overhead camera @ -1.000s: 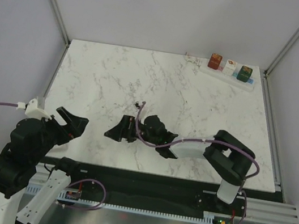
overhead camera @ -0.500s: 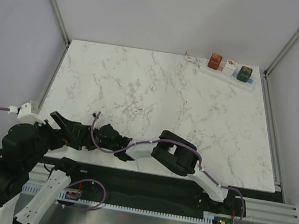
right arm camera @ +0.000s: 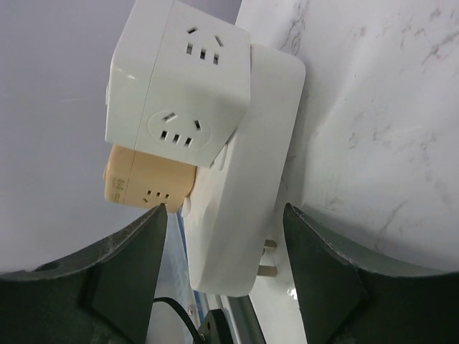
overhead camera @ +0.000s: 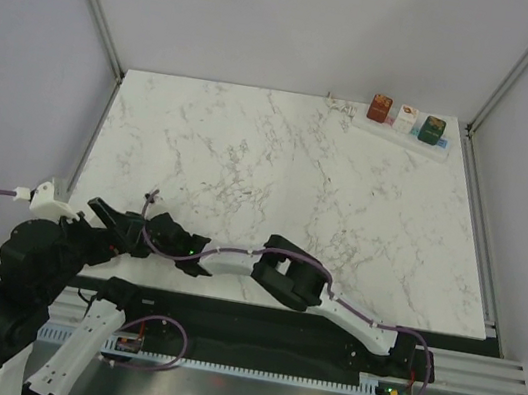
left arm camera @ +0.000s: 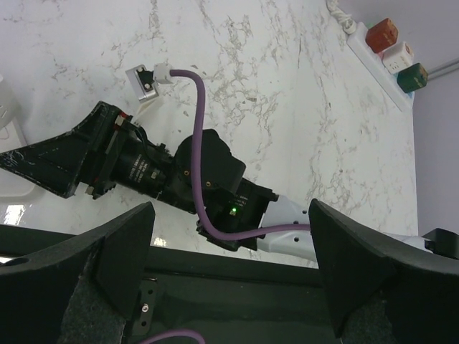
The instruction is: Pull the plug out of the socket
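The socket [overhead camera: 404,132], a long white power strip, lies at the table's far right corner with a red, a white and a green cube plug on it, also in the left wrist view [left arm camera: 373,61]. Neither gripper is near it. My right arm stretches left along the near edge. Its gripper [right arm camera: 224,215] is open around a flat white body [right arm camera: 244,172] that carries a white cube [right arm camera: 179,79] and a peach cube [right arm camera: 143,183], with metal prongs [right arm camera: 269,259] below. Gaps show on both sides. My left gripper [left arm camera: 229,287] hangs wide open over the near edge, holding nothing.
The grey left wall and the table's metal frame rail [right arm camera: 240,322] lie close behind the white body. The right arm's wrist and purple cable [left arm camera: 201,179] cross directly in front of the left gripper. The left arm [overhead camera: 30,260] covers the near left corner in the top view.
The right arm has swung from the middle of the table to the near left corner, now lying low along the front edge. The left arm has drawn back slightly to the left.
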Controlling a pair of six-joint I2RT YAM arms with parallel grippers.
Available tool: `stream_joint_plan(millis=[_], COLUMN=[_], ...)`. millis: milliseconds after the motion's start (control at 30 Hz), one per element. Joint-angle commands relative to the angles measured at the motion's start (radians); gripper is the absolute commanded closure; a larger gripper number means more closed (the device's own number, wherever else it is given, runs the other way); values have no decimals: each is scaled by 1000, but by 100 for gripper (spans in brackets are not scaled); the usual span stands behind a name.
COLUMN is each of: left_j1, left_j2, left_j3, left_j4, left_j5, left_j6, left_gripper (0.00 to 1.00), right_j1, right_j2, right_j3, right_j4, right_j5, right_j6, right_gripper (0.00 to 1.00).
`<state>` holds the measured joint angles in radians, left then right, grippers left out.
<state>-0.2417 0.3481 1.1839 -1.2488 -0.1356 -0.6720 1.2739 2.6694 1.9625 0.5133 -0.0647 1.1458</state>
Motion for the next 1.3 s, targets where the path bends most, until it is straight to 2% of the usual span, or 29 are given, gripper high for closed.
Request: stream_joint_plan(millis=[0, 200, 267, 433, 467, 533, 633, 700, 733, 833, 1133, 1267], left_j1=[4, 5, 4, 4, 4, 4, 4, 4, 4, 4, 4, 4], left_j2=[-11, -8, -8, 6, 11, 18, 26, 19, 14, -11, 71, 97], left_j3=[26, 39, 37, 11, 3, -4, -20, -33, -41, -56, -89, -125], left_j4=[18, 22, 25, 45, 46, 49, 49, 48, 46, 42, 55, 89], left_j5=[28, 39, 37, 47, 54, 56, 60, 59, 57, 47, 54, 90], left_j6=[31, 32, 34, 37, 38, 43, 46, 48, 43, 19, 18, 15], left_gripper=[5, 5, 5, 5, 5, 5, 5, 5, 5, 5, 6, 7], right_j1=[-21, -30, -31, -53, -57, -64, -73, -77, -77, -87, -160, -209], right_j2=[63, 139, 138, 110, 109, 106, 92, 58, 44, -23, -268, -393], right_j3=[103, 231, 227, 171, 162, 154, 122, 53, 32, -63, -356, -557], right_j4=[-120, -214, -217, -171, -156, -135, -53, 51, 74, 131, 159, 154], right_j5=[-44, -69, -66, -63, -72, -87, -112, -109, -103, -89, -102, -156], right_j6=[26, 42, 42, 45, 42, 37, 28, 23, 19, -9, -101, -167], right_gripper=[26, 29, 37, 45, 53, 56, 74, 81, 89, 100, 100, 100])
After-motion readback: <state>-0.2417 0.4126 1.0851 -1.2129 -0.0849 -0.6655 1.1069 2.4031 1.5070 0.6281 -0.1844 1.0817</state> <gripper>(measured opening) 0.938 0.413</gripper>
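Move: The socket, the flat white base carrying the cube plugs, lies just past the right hand's open fingers: its middle is about 7 cm to the left, 3 cm ahead and roughly 1 cm lower. The white plug stands some 6 cm left and 6 cm ahead of that hand, the orange plug about 10 cm left and level with it, both about 3 cm higher. From the left hand, the socket's middle is roughly 21 cm left, 8 cm ahead and 24 cm below. The right hand, its fingers pointing left, eases a little forward and left onto the near edge of the socket, sinks about 1 cm and pinches the base with one finger above it and one beneath, then keeps that grip and drags it right, about 11 cm, and some 4 cm forward. The left hand, open, idles at first, then sinks about 3 cm and goes some 2 cm forward, tipping down slightly, as the gap to the socket narrows. ##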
